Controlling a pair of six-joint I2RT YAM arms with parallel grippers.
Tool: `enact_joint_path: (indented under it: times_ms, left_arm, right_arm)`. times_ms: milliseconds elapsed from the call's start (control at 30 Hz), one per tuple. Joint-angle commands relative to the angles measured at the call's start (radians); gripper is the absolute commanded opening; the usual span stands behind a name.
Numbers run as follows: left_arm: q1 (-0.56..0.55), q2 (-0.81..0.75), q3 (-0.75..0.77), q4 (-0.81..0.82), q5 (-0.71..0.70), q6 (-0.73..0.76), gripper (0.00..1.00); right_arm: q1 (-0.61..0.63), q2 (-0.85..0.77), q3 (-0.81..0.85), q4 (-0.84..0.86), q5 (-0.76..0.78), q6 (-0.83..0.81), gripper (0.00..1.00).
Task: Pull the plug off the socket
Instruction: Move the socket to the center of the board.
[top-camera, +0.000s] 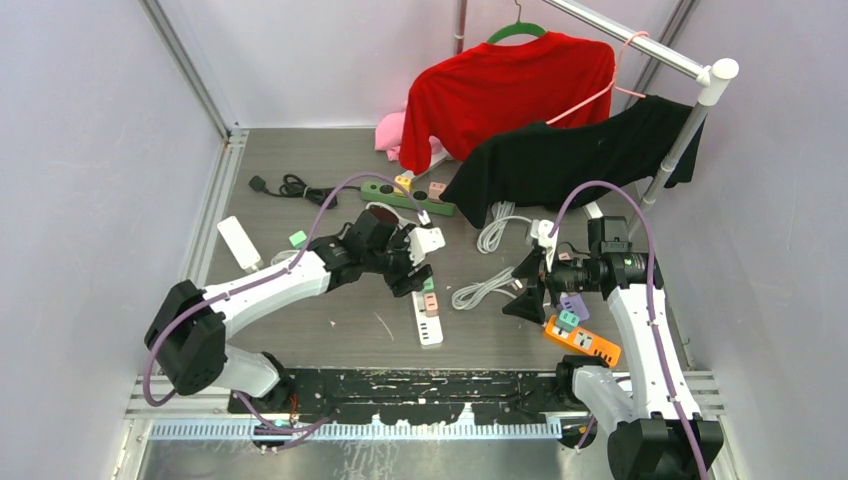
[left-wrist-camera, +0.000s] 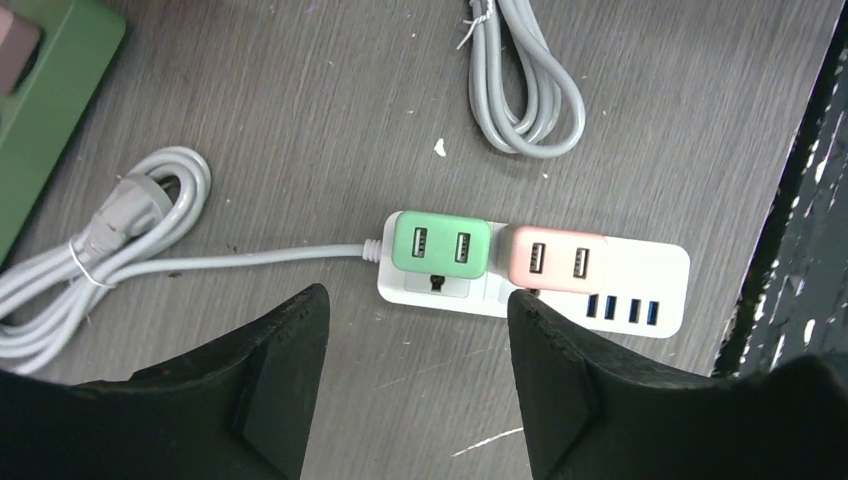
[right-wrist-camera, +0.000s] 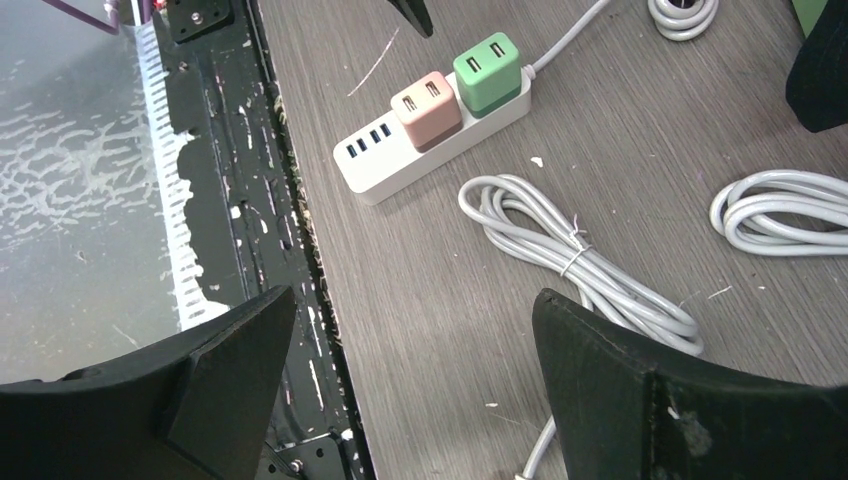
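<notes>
A white socket strip (left-wrist-camera: 640, 275) lies on the grey table with a green plug (left-wrist-camera: 441, 245) and a pink plug (left-wrist-camera: 556, 259) seated side by side in it. My left gripper (left-wrist-camera: 416, 295) hovers over the strip, jaws apart with nothing between them. One fingertip sits just below the pink plug's near edge; the other is over bare table left of the green plug. In the top view the left gripper (top-camera: 415, 270) covers the strip's (top-camera: 428, 325) far end. My right gripper (right-wrist-camera: 415, 294) stands open and empty to the right, the green plug (right-wrist-camera: 488, 70) and pink plug (right-wrist-camera: 428, 108) ahead of it.
Coiled grey cables (top-camera: 487, 288) lie between the arms, another coil (top-camera: 497, 232) behind. An orange strip (top-camera: 582, 340) sits under the right arm, a green strip (top-camera: 405, 197) farther back. Red and black shirts (top-camera: 560, 150) hang on a rack at the rear. The black rail (right-wrist-camera: 290, 200) marks the table's near edge.
</notes>
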Motion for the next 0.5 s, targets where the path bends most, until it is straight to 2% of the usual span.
enact_joint_path:
  times_ms: [0, 133, 200, 367, 467]
  left_arm:
    - [0.011, -0.007, 0.007, 0.072, 0.086, 0.088, 0.65]
    - [0.011, -0.089, -0.124, 0.231, 0.042, -0.105, 0.65]
    - [0.011, -0.158, -0.199, 0.298, 0.005, -0.231, 0.65]
    - [0.01, -0.334, -0.351, 0.33, -0.085, -0.569, 0.64]
    - [0.01, -0.424, -0.443, 0.327, -0.148, -0.736, 0.6]
  right_arm:
    - [0.008, 0.005, 0.007, -0.008, -0.057, -0.03, 0.94]
    - [0.035, 0.026, 0.003, 0.015, -0.051, -0.012, 0.93]
    - [0.071, 0.037, 0.001, 0.073, -0.03, 0.076, 0.93]
    - [0.318, 0.115, 0.024, 0.251, 0.148, 0.298, 0.91]
    - [0.424, 0.209, 0.058, 0.303, 0.209, 0.375, 0.91]
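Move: The white socket's middle lies about 5 cm back of my left hand, 4 cm to its right and 8 cm below. The green plug is 1 cm ahead and 4 cm right of that hand, the pink plug 3 cm back and 5 cm right. From my right hand the socket is some 17 cm left, 2 cm ahead and 14 cm down, with a coiled cord 4 cm left and 6 cm ahead. I swing my left hand, empty and still open, about 4 cm back and 3 cm left, from beside the green plug to alongside the socket's middle, its wrist turning some 25 degrees, mainly counter-clockwise with the fingers tipping flatter. Meanwhile my wide-open right hand sets off left towards the socket, about 4 cm and sinking 2, turning slightly counter-clockwise. Neither touches anything. ##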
